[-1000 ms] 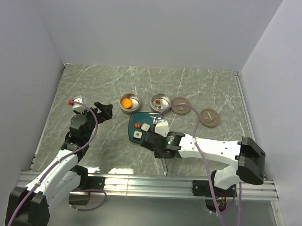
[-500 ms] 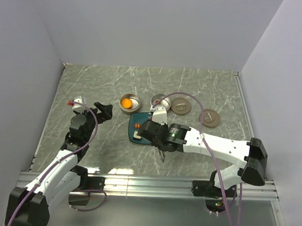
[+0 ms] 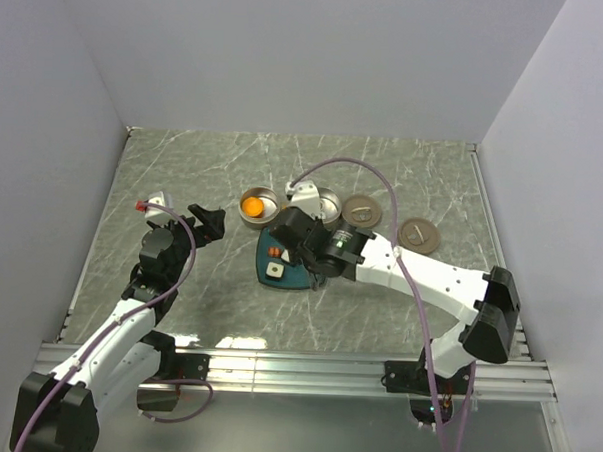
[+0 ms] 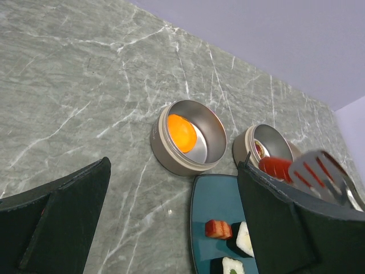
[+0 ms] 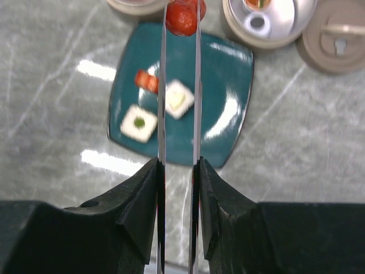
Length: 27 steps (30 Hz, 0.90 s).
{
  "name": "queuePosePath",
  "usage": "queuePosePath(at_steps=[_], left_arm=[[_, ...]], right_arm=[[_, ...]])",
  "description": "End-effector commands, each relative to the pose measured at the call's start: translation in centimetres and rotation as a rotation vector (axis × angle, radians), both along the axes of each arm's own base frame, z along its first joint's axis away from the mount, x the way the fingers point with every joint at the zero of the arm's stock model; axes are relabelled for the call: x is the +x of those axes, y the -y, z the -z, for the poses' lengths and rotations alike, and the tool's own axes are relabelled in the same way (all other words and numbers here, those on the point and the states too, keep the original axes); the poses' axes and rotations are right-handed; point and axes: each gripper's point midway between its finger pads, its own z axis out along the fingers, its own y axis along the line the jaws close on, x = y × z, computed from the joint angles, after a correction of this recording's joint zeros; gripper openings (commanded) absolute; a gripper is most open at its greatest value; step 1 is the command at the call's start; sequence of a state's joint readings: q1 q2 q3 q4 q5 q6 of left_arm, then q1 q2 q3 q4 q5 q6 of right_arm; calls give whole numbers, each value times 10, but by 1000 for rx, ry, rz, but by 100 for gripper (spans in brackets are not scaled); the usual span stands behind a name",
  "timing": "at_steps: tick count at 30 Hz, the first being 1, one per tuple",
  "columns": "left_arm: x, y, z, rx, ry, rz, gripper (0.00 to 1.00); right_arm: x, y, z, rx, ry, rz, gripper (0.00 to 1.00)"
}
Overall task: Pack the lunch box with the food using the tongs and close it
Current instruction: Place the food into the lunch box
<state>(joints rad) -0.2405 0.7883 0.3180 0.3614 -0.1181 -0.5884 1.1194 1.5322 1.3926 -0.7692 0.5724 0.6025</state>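
My right gripper is shut on the silvery tongs, whose two thin arms run forward over the teal plate. A red elongated food piece is pinched at their tips, above the plate's far edge near the tins. On the plate lie two white blocks and a small red-brown bit. The orange round piece sits in the left lunch box tin. The second tin holds small pieces. My left gripper hangs open and empty, left of the plate.
Two round brownish lids lie right of the tins on the marble table. The right arm stretches across the table's near right. Grey walls close in the back and both sides.
The right arm has swung forward and left from the plate's near edge to over its far edge, carrying the tongs with the red piece. The left arm has stayed still.
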Motion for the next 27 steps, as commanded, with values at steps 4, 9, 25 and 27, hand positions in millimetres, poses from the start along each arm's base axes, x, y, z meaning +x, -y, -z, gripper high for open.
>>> queuePosePath(at_steps=[4, 9, 25, 27], left_arm=[[4, -2, -11, -14, 38, -12, 100], [5, -2, -10, -13, 35, -16, 100], [10, -4, -6, -5, 21, -29, 99], [10, -3, -5, -4, 18, -27, 99]], right_arm=[[44, -37, -41, 86, 104, -79, 18], [71, -56, -31, 86, 90, -114, 17], [130, -81, -14, 86, 78, -166, 16], [131, -84, -8, 76, 68, -175, 16]])
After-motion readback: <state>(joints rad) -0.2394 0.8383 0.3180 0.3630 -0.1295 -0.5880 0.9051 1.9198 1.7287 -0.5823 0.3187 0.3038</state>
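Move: The right hand holds the tongs with the sausage in their jaws. It is bound for the lunch box with the orange food in it, whose middle lies about 19 cm ahead, 10 cm to its left and some 16 cm below. The second lunch box stands roughly 14 cm to the right of that one and level with it; the tray lies about 5 cm ahead of the hand, 2 cm to its left and 19 cm below. From the idle left hand the first lunch box is some 14 cm ahead, 10 cm to the right and 15 cm down. Still gripping the tongs, which keep the sausage pinched, the right hand swings forward and left off the far part of the tray towards the lunch box with the orange food, some 13 cm in all. It rises about a centimetre, then sinks about 3 cm and slows over the box, the wrist turning about 10 degrees counter-clockwise. ##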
